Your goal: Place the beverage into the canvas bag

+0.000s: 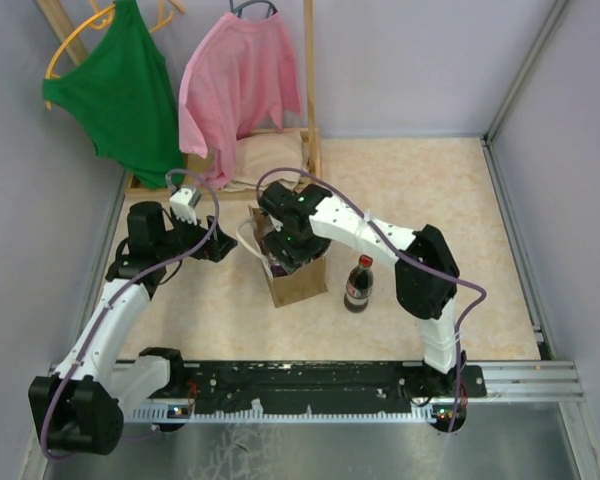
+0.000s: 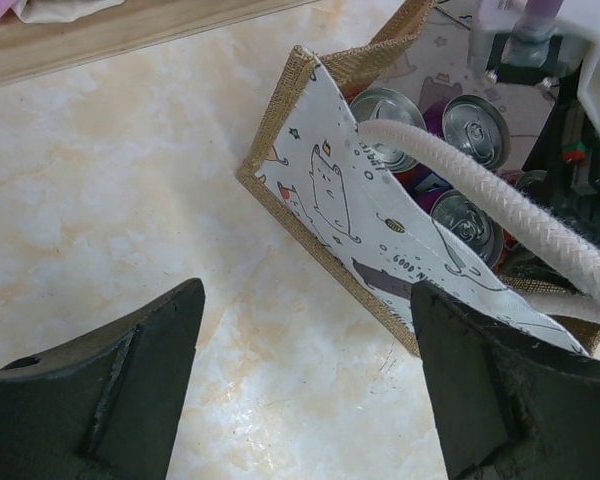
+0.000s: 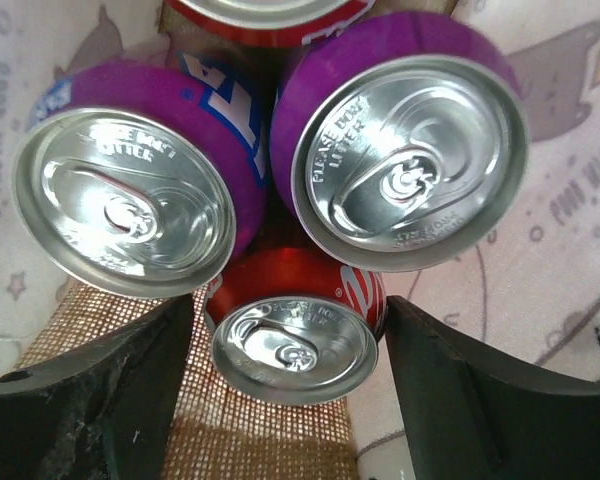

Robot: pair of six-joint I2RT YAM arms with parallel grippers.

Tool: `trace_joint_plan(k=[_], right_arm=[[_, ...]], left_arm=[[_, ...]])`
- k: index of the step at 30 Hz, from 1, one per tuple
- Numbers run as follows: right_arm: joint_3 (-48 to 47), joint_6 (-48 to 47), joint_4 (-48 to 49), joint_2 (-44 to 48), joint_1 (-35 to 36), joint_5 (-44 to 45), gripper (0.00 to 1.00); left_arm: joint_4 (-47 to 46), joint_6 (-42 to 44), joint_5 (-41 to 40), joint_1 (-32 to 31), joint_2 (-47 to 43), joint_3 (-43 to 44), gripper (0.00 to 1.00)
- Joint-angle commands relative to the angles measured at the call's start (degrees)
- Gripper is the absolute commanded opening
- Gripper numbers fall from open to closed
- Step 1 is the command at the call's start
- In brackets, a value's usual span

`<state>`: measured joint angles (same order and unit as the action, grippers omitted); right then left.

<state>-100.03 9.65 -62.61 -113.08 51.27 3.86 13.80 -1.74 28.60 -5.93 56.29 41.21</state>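
The canvas bag (image 1: 302,285) stands upright mid-table, its white printed lining (image 2: 320,180) and burlap floor (image 3: 250,430) showing. My right gripper (image 1: 290,245) reaches down inside it. In the right wrist view the right gripper (image 3: 290,330) is open, its fingers on either side of a red beverage can (image 3: 292,350) standing on the bag's floor, with a thin gap on each side. Two purple cans (image 3: 125,200) (image 3: 410,160) stand just beyond it. My left gripper (image 1: 223,245) (image 2: 305,330) hangs open over bare table just left of the bag, holding nothing.
A dark cola bottle (image 1: 358,283) stands on the table right of the bag. A white rope handle (image 2: 480,190) lies across the bag's mouth. At the back, a wooden rack holds a green shirt (image 1: 125,90), a pink shirt (image 1: 240,80) and a beige folded cloth (image 1: 270,155).
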Motion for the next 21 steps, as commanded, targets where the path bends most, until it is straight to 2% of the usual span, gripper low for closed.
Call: trace_joint_plan(k=[1,9,16,18,21], right_arm=[[-6.1,-0.6,-0.6,3.7,0.5,2.8,0.77],[-13.5,0.2,-2.9,4.0,0.5,5.4,0.78],[-25.3,2.0,-2.4,6.7,0.2,13.3,0.78],[-26.4,3.4,-0.7,9.4,-1.2,14.3,0.78],[-22.4,6.8,1.8,14.9,-6.3,14.0,0.77]], left_arm=[[-1.4,-0.4,0.4,0.5,-1.0,-0.5,0.90],[-1.8,-0.5,0.6,0.5,-1.1,-0.6,0.90],[-2.2,-0.8,0.6,0.5,-0.8,-0.6,0.90],[-2.2,-0.7,0.6,0.5,-0.8,-0.5,0.90],[-2.2,-0.7,0.5,0.5,-0.7,-0.4,0.90]])
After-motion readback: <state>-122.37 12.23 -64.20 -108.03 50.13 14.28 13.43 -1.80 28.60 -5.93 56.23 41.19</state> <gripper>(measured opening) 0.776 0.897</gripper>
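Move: The red can just set down stands in the bag between the right hand's open fingertips, its middle about 3 cm below. One purple can stands some 6 cm left of it, level, the other about 6 cm farther out and 2 cm left. The cola bottle, still on the table, is about 12 cm right of the right hand and 6 cm back, its middle at hand height. From the left hand the bottle lies roughly 31 cm right, 9 cm back and 6 cm lower. The red can stays behind as the right hand, already open, comes free of it and rises about 16 cm out of the bag, gathering speed. While climbing it carries some 6 cm forward, away from the cans and the cola bottle, and the wrist tilts nearly 30 degrees so that the fingers swing forward and somewhat left. ##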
